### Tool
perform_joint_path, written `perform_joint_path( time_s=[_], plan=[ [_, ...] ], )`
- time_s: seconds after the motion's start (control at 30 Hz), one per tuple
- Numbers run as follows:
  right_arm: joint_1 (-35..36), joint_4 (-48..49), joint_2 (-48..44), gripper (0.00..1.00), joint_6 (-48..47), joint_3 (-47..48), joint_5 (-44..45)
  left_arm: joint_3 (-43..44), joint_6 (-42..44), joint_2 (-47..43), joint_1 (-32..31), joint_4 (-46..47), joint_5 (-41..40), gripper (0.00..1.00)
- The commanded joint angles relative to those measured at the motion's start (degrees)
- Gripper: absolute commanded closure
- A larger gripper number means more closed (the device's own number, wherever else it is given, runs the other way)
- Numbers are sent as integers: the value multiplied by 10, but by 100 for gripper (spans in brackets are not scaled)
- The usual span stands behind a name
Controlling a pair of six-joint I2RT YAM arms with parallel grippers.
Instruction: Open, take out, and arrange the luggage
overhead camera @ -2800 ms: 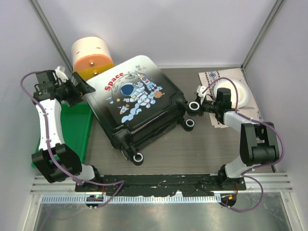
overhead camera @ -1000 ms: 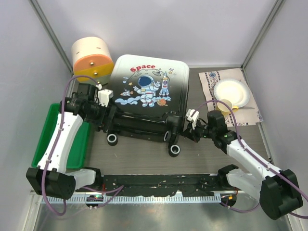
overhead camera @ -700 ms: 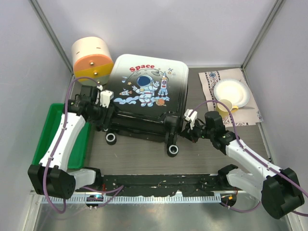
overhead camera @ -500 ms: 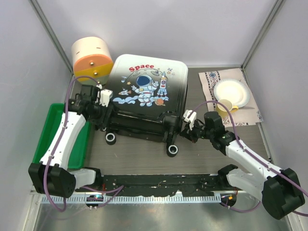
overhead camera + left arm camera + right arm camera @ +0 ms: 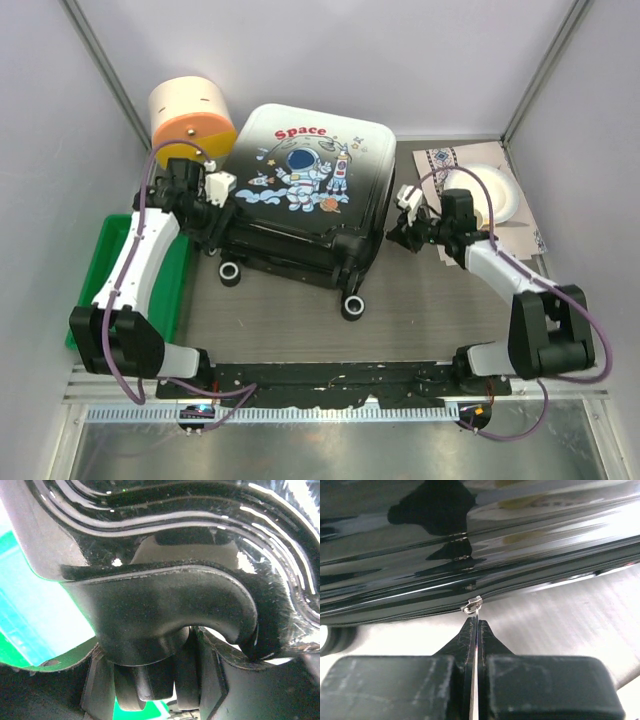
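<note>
The luggage [image 5: 300, 195] lies flat at mid table with its astronaut "Space" print up and its black wheels toward the near edge. My left gripper [image 5: 216, 218] sits at its left near corner. In the left wrist view the black wheel housing [image 5: 165, 605] fills the frame, and my left gripper [image 5: 157, 680] is closed on the wheel [image 5: 147, 677] below it. My right gripper [image 5: 396, 236] is at the luggage's right side. In the right wrist view this gripper [image 5: 475, 626] is shut on the thin metal zipper pull [image 5: 472, 605] along the glossy black shell [image 5: 470, 540].
A cream-and-orange cylinder [image 5: 192, 118] stands at the back left, touching the luggage's corner. A green tray [image 5: 100, 290] lies along the left edge under my left arm. At the back right, a white plate [image 5: 497, 195] rests on a patterned napkin [image 5: 437, 160]. Booth walls close in on three sides.
The left gripper has closed on the wheel. The luggage has shifted back and turned slightly. The right gripper has moved back along the right side, still holding the zipper pull.
</note>
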Motion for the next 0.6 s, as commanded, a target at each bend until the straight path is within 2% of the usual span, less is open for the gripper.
perform_joint_path(
  time_s=[0.0, 0.3, 0.43, 0.57],
  plan=[
    [-42, 103, 87, 99, -24, 90, 34, 11, 78, 44, 18, 38, -58, 100],
    [-104, 229, 290, 99, 79, 284, 62, 69, 114, 133, 38, 59, -51, 100],
    [-106, 242, 393, 99, 115, 413, 85, 90, 132, 159, 46, 64, -51, 100],
    [-106, 259, 470, 99, 146, 499, 86, 89, 153, 169, 67, 73, -33, 100]
  ],
)
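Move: Straight ahead of the right hand, which already pinches the zipper pull on the luggage's right side, the luggage's far right corner lies roughly 28 cm out at about the same height. The mug stands some 8 cm ahead and 23 cm right, the plate 18 cm ahead and 30 cm right, both about 9 cm lower. The left hand holds the near left wheel mount; the orange-yellow drum is 29 cm ahead, 8 cm left and 5 cm below it, the green tray 5 cm back, 17 cm left and 15 cm lower. Drawing the zipper pull quickly forward along the luggage's right side, the right hand runs about 25 cm towards the far right corner, drifting right and turning some 15 degrees clockwise with its fingers kept shut on the pull. Meanwhile the left hand keeps its grip on the wheel mount and carries it about 7 cm forward, towards the drum, turning slightly clockwise. ##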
